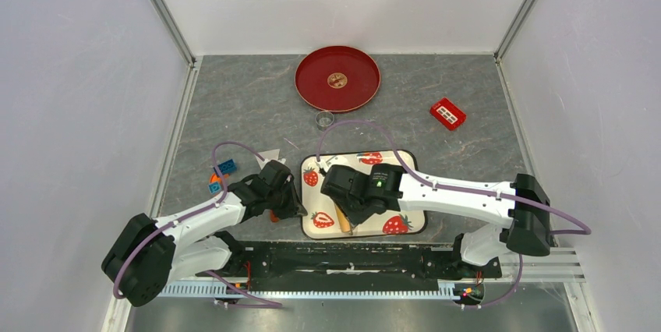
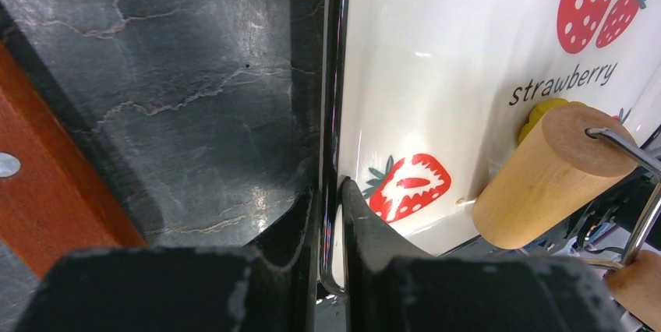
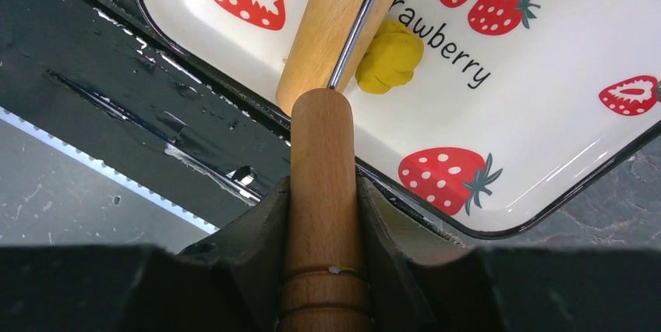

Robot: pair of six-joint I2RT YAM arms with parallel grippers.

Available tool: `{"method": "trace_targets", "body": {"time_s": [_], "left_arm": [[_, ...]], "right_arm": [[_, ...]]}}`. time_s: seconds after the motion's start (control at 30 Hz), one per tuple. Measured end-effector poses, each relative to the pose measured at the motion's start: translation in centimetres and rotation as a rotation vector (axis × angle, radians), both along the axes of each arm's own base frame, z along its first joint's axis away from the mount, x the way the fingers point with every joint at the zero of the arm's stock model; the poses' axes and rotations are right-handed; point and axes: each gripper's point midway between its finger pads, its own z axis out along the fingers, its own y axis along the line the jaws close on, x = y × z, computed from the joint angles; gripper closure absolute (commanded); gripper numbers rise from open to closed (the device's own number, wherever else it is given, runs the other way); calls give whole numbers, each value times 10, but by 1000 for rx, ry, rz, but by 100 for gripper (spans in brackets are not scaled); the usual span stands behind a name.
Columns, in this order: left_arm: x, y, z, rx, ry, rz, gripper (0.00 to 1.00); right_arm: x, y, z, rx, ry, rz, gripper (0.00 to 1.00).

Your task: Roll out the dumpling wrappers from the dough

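Note:
A lump of yellow dough (image 3: pixel 390 55) lies on the white strawberry tray (image 3: pixel 561 36), and the wooden roller (image 3: pixel 331 28) rests against its side. My right gripper (image 3: pixel 322 188) is shut on the roller's wooden handle (image 3: pixel 321 137), near the tray's front edge (image 1: pixel 352 215). In the left wrist view the roller (image 2: pixel 546 176) covers most of the dough (image 2: pixel 542 110). My left gripper (image 2: pixel 331 199) is shut on the tray's left rim (image 2: pixel 335 75), one finger inside and one outside. A small round gold emblem is printed in the middle of the red plate (image 1: pixel 312 90) at the back.
A metal ring cutter (image 1: pixel 324 119) stands between the plate and the tray (image 1: pixel 405 160). A red block (image 1: pixel 447 113) lies at the back right. Blue and orange blocks (image 1: pixel 222 170) sit left of the tray. A reddish-brown wooden piece (image 2: pixel 47 184) lies by the left gripper.

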Motion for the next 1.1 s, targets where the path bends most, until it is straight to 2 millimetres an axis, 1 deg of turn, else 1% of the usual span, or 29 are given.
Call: {"method": "trace_targets", "body": {"time_s": [0.23,0.3,0.47,0.57,0.67,0.83,1.1], "left_arm": [[0,0,0,-1,-1,0,98],[0,0,0,-1,-1,0,98],[0,0,0,-1,-1,0,98],[0,0,0,-1,-1,0,98],[0,0,0,-1,-1,0,98],[0,0,0,-1,-1,0,98],[0,0,0,-2,-2,0,98]], "right_arm": [[0,-3,5,-5,-3,-10,100],[2,-1,13,5,-11,-12,100],[11,8,44,93,-58,-28,100],[17,4,53,112,-73,-48,100],[24,-5,50,92,-71,-76,100],[30,-22,36,36,-49,-106,100],[27,-41,19,-9,-8,-106,100]]}}
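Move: The dough lump lies about 4 cm ahead of the right hand, 1 cm to its right and 11 cm below. The roller of the rolling pin it holds is just left of the dough, some 3 cm ahead and 3 cm left of the hand, 10 cm down. The tray's middle is about 8 cm ahead, 2 cm right and 12 cm below. From the left hand, the dough is about 14 cm to the right, level in reach and height. Keep the right gripper closed on the rolling pin's handle and lift the pin about 5 cm, then carry it rightward some 5 cm and slightly forward, over the dough, sinking about 3 cm as you go, to bring the roller to the dough's right side. Hold the left gripper still on the tray's left rim. ##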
